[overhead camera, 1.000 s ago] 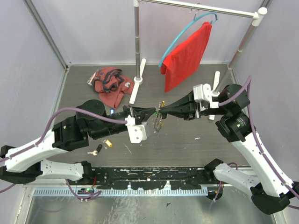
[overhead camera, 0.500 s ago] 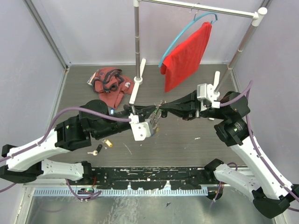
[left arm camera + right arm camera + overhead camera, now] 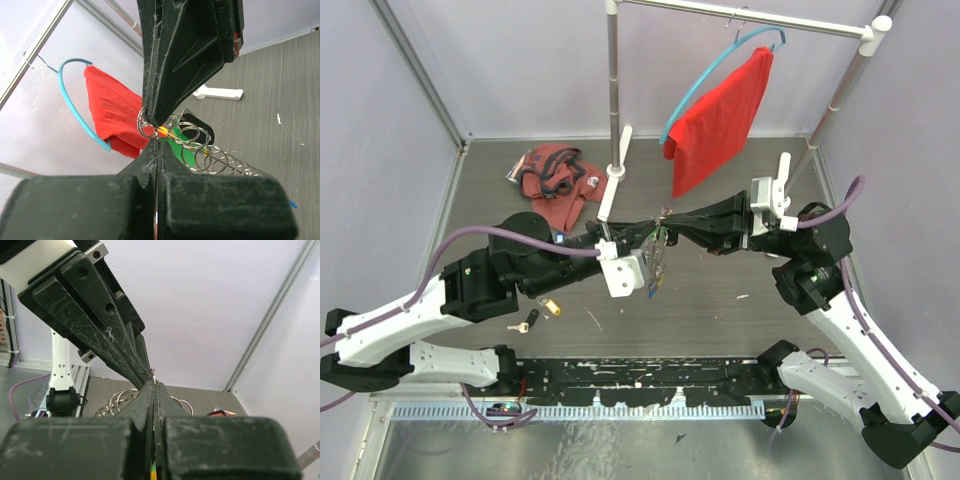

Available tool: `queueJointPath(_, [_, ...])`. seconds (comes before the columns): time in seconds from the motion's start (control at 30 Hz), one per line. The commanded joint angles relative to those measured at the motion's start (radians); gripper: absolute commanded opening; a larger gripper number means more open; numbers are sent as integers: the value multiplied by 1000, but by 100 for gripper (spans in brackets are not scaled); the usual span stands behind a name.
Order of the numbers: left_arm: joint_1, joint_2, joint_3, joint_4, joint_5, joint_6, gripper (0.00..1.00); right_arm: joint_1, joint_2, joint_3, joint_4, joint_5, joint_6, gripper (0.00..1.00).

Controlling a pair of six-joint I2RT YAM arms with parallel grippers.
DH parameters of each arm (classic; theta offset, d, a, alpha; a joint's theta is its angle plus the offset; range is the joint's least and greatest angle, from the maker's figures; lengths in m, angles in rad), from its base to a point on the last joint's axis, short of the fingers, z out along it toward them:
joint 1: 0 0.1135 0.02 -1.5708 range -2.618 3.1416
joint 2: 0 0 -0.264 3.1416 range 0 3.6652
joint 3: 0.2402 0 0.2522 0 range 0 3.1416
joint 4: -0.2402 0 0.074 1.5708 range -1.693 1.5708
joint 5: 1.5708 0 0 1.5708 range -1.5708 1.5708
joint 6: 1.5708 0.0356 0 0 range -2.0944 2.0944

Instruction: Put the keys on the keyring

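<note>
Both grippers meet tip to tip above the middle of the table. My left gripper (image 3: 652, 236) (image 3: 156, 139) is shut on the keyring (image 3: 146, 124), a thin silver ring. From it hangs a bunch of rings and keys (image 3: 655, 268) with green (image 3: 188, 138) and black heads, trailing a chain of rings (image 3: 220, 161). My right gripper (image 3: 667, 226) (image 3: 154, 383) is shut, and a sliver of yellow between its jaws looks like a key; its tip touches the ring. Two loose keys lie on the table at the left, one yellow (image 3: 551, 307) and one black (image 3: 527, 323).
A clothes rack pole (image 3: 612, 90) stands behind the grippers, with white feet (image 3: 611, 190). A red cloth (image 3: 720, 120) hangs from a blue hanger. A red crumpled bag (image 3: 556, 182) lies at the back left. A white toothed rail (image 3: 650, 378) runs along the near edge.
The two gripper tips have closed together and shifted slightly away from the arms' bases. The hanging bunch of keys has swung beneath them. Both stay shut.
</note>
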Motion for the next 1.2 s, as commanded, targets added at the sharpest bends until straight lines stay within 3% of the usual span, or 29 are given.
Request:
queueJointPath(0.0, [-18,0,2,55,55,-34,0,-1,1,-9,126,103,28,1])
queueJointPath(0.7, [-22,18,-11,142,47,-90,0,29,32,-96,346,211,128,1])
queueJointPath(1.0, [-23,-12,-33,188,47,-106,28,41,25,-113,359,220,109,1])
queueJointPath(1.17, [-23,-49,-45,188,35,-119,32,40,16,-101,300,207,57,1])
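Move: The keyring's top loops are at both sets of closed fingertips: about 1 cm to the right of the left hand point, level in depth and height, and some 1 cm straight below the right one. The green-tagged key hangs roughly 2 cm right of and 3 cm below the left hand, level in depth, and 4 cm straight below the right hand. The coil's middle hangs 2 cm right, 1 cm back and 7 cm below the left hand. Keep the right gripper shut on the keyring bundle and ease it forward and up, about 1.5 cm each way, tipping its fingertips up some 10 degrees. Raise the closed left gripper alongside by nearly 2 cm, its tips tilting up slightly, then open its fingers about a third, letting go of the thin metal at the loops, and stay close beside the green-tagged key. ##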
